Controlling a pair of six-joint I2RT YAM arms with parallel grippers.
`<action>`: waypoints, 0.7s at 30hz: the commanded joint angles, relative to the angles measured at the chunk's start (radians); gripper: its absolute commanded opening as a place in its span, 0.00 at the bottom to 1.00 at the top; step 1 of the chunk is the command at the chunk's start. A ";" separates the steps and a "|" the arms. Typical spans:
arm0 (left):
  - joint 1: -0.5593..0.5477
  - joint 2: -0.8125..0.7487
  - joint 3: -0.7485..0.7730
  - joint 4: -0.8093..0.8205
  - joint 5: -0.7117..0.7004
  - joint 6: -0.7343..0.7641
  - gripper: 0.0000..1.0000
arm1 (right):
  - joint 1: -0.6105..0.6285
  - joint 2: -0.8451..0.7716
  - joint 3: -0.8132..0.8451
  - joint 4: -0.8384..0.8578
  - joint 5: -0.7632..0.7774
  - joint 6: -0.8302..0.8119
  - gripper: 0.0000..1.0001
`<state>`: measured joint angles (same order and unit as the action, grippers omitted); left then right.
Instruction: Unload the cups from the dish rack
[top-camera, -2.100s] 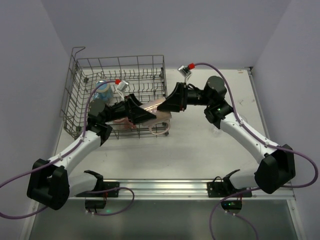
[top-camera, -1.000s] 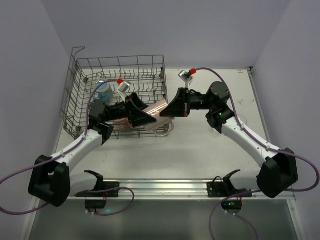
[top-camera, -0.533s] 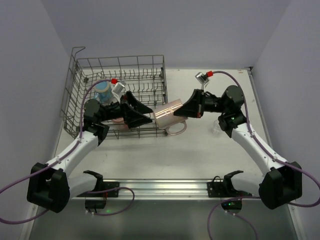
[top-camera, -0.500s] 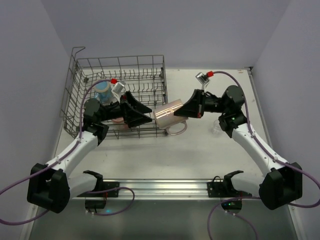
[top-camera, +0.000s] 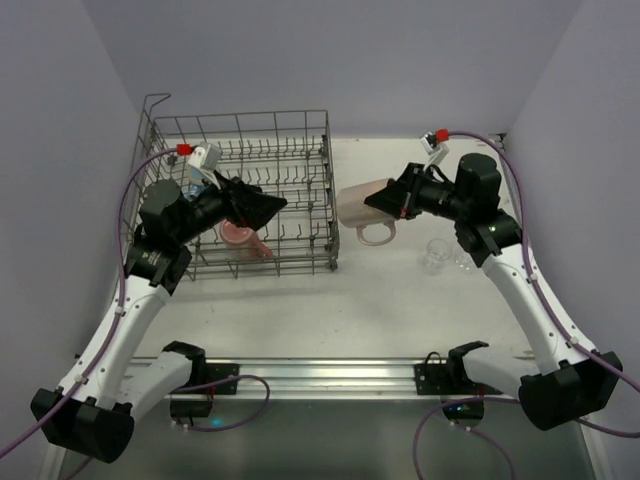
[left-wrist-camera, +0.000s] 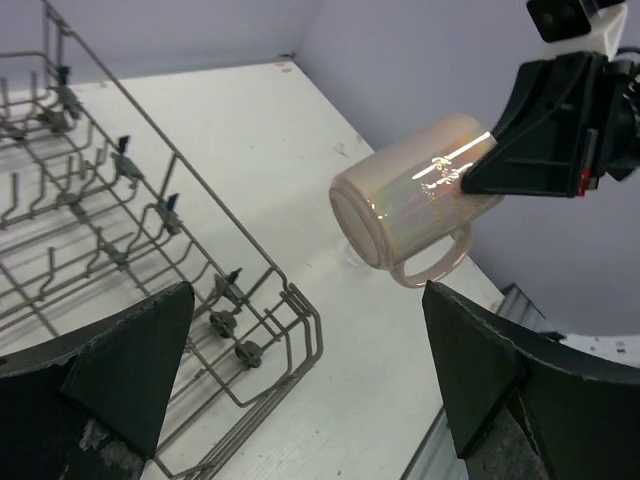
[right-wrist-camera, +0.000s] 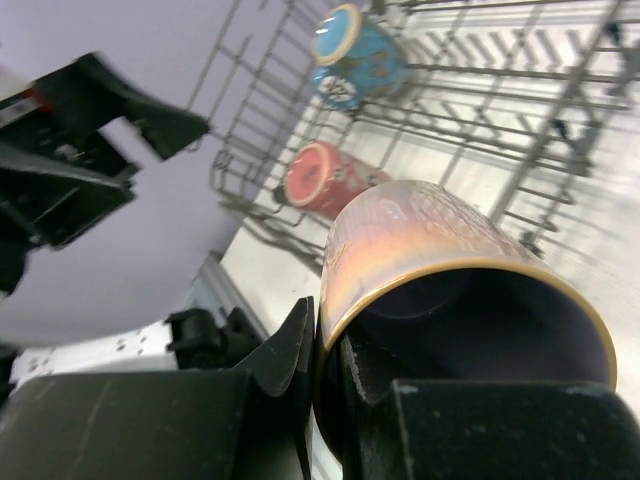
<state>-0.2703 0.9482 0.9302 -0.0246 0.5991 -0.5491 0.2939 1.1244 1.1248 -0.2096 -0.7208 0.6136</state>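
Observation:
My right gripper (top-camera: 388, 200) is shut on the rim of the pale pink-cream mug (top-camera: 362, 205), holding it on its side in the air just right of the dish rack (top-camera: 240, 120). In the right wrist view the jaws (right-wrist-camera: 326, 335) pinch the mug's wall (right-wrist-camera: 430, 240), one finger inside it. Over the rack's middle my left gripper (top-camera: 262, 205) stands wide open with nothing in it; its view shows the mug (left-wrist-camera: 410, 205) beyond the rack's corner (left-wrist-camera: 285, 300). A red cup (top-camera: 240, 235) (right-wrist-camera: 325, 180) and a blue cup (top-camera: 200, 185) (right-wrist-camera: 355, 50) lie in the rack.
A clear glass tumbler (top-camera: 436, 255) stands on the table (top-camera: 300, 310) right of the rack, under my right forearm. The rack's tall wire sides stand below the left gripper. Purple walls close in on both sides and at the back.
The right gripper has carried the mug right, away from the rack's right side. The left arm has drawn back to the left over the rack, staying open.

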 joint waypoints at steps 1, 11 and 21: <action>0.006 -0.020 0.076 -0.249 -0.217 0.115 1.00 | -0.009 -0.029 0.099 -0.059 0.182 -0.055 0.00; 0.006 0.001 0.110 -0.445 -0.565 0.140 1.00 | -0.007 0.182 0.271 -0.298 0.575 -0.170 0.00; 0.006 -0.012 0.119 -0.488 -0.739 0.110 1.00 | 0.048 0.442 0.450 -0.430 0.796 -0.229 0.00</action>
<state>-0.2703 0.9482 1.0134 -0.4881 -0.0498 -0.4347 0.3065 1.5574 1.4555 -0.6487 -0.0338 0.4290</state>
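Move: The right hand already holds the light cup; the open table it is being carried to lies roughly 14 cm ahead, 12 cm right and 34 cm below. Two glasses stand about 29 cm below that hand, one 1 cm ahead and 19 cm right, the other 2 cm ahead and 26 cm right. For the empty left hand, the pink cup is about 6 cm ahead, 11 cm left and 26 cm below; the blue cup about 21 cm ahead, 22 cm left and 25 cm below. Keeping its pinch on the light cup's wall, the right hand carries it forward and down about 12 cm each and some 7 cm right, away from the rack towards the clear table, turning clockwise and tipping its fingers steeply down. Meanwhile the open left hand swings about 10 cm left and 7 cm down over the rack towards the pink cup, turning counter-clockwise and tipping down. ##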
